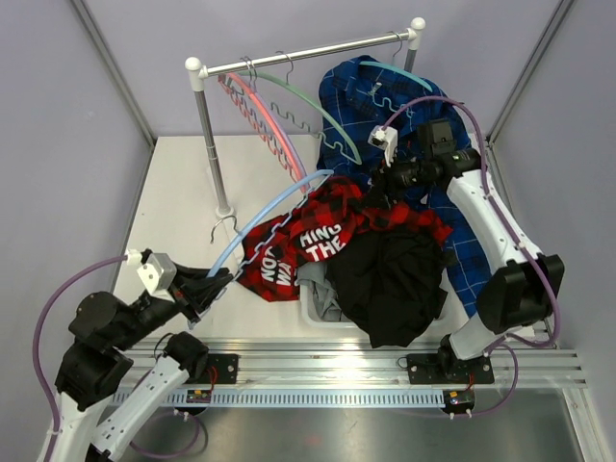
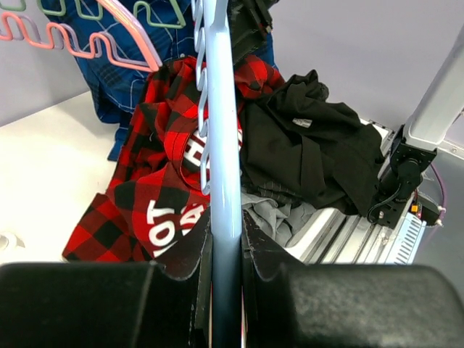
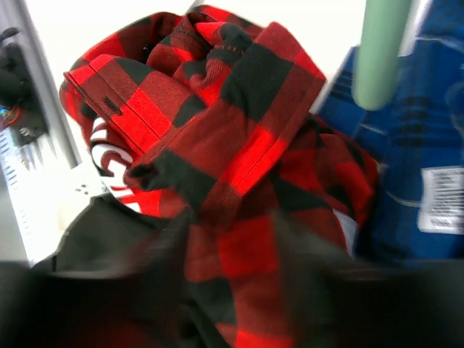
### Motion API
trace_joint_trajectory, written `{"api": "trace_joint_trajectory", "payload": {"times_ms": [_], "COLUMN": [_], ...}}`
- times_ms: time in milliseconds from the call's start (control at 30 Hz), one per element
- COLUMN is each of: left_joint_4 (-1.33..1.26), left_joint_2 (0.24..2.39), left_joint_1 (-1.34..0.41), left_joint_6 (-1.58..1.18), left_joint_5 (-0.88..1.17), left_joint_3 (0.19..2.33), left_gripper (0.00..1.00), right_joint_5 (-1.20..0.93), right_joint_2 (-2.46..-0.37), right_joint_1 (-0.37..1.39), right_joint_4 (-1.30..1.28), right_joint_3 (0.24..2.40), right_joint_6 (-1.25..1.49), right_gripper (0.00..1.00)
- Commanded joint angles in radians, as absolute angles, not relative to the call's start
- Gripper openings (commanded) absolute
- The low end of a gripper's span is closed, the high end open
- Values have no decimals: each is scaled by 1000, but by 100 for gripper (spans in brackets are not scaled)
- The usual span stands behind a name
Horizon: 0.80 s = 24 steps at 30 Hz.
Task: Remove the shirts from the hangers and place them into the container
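Observation:
My left gripper (image 1: 217,284) (image 2: 225,246) is shut on one end of a light blue hanger (image 1: 269,217) (image 2: 221,145). The hanger's far arm reaches through the air over the red-and-black plaid shirt (image 1: 322,231) (image 2: 159,188) (image 3: 239,123). That shirt is heaped on the left rim of the white container (image 1: 313,318), over a grey shirt (image 1: 318,289) and beside a black shirt (image 1: 390,279). My right gripper (image 1: 366,197) (image 3: 239,246) is low over the plaid shirt at its far side. Its blurred fingers stand apart with red cloth between them. A blue plaid shirt (image 1: 356,101) hangs on a teal hanger (image 1: 395,75).
A white-and-steel rail (image 1: 308,53) crosses the back of the table, its post (image 1: 214,144) at the left. Bare pink (image 1: 260,120) and green (image 1: 308,111) (image 3: 380,51) hangers hang from it. The blue plaid shirt trails down beside the right arm (image 1: 500,231).

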State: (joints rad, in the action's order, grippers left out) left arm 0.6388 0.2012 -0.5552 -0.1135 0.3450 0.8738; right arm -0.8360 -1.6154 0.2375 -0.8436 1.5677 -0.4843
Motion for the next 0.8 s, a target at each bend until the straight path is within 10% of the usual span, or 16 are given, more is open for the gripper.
{"api": "trace_joint_trajectory", "payload": {"times_ms": [0,433,767], "left_joint_4": [483,531,545], "left_joint_2": [253,501,598], "left_joint_1": [-551,-551,-551], "left_joint_6": [-111,41,80], "left_joint_5": [393,679,765], "left_joint_3": [888,1022,1092], "left_gripper": [0,0,0], "right_joint_5": [-747,-1083,-910], "right_joint_2": [-1433,-1316,-1319], "right_joint_1": [241,245,506], "right_joint_4": [-831,-1458,-1299], "right_joint_3": [1571,1772,1793], "right_joint_6": [-589,-1302,-1077], "right_gripper": [65,83,89]}}
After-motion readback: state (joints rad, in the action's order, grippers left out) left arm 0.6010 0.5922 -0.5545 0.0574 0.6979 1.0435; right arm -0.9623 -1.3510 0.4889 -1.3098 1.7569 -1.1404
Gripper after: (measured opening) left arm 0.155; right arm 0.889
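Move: The far end of the blue hanger is about 8 cm left of my right hand, 4 cm back and 13 cm above. From that hand, the red plaid shirt it is leaving centres 8 cm left, 7 cm back and 10 cm below. The black shirt lies 6 cm right, 18 cm back and 13 cm below, and the green hanger's lower end is 4 cm left, 3 cm ahead and 10 cm up. My left hand, gripping the near end, has the blue far end 20 cm ahead, 23 cm right and slightly above. I open my right fingers wide, clear of the plaid shirt, and draw that hand up and about 15 cm back, then left and slightly down until its open jaws straddle the blue hanger near its far end, the wrist swinging counter-clockwise. Meanwhile my left hand keeps its pinch, shifts some 6 cm right and turns about 20 degrees clockwise, offering that end. ##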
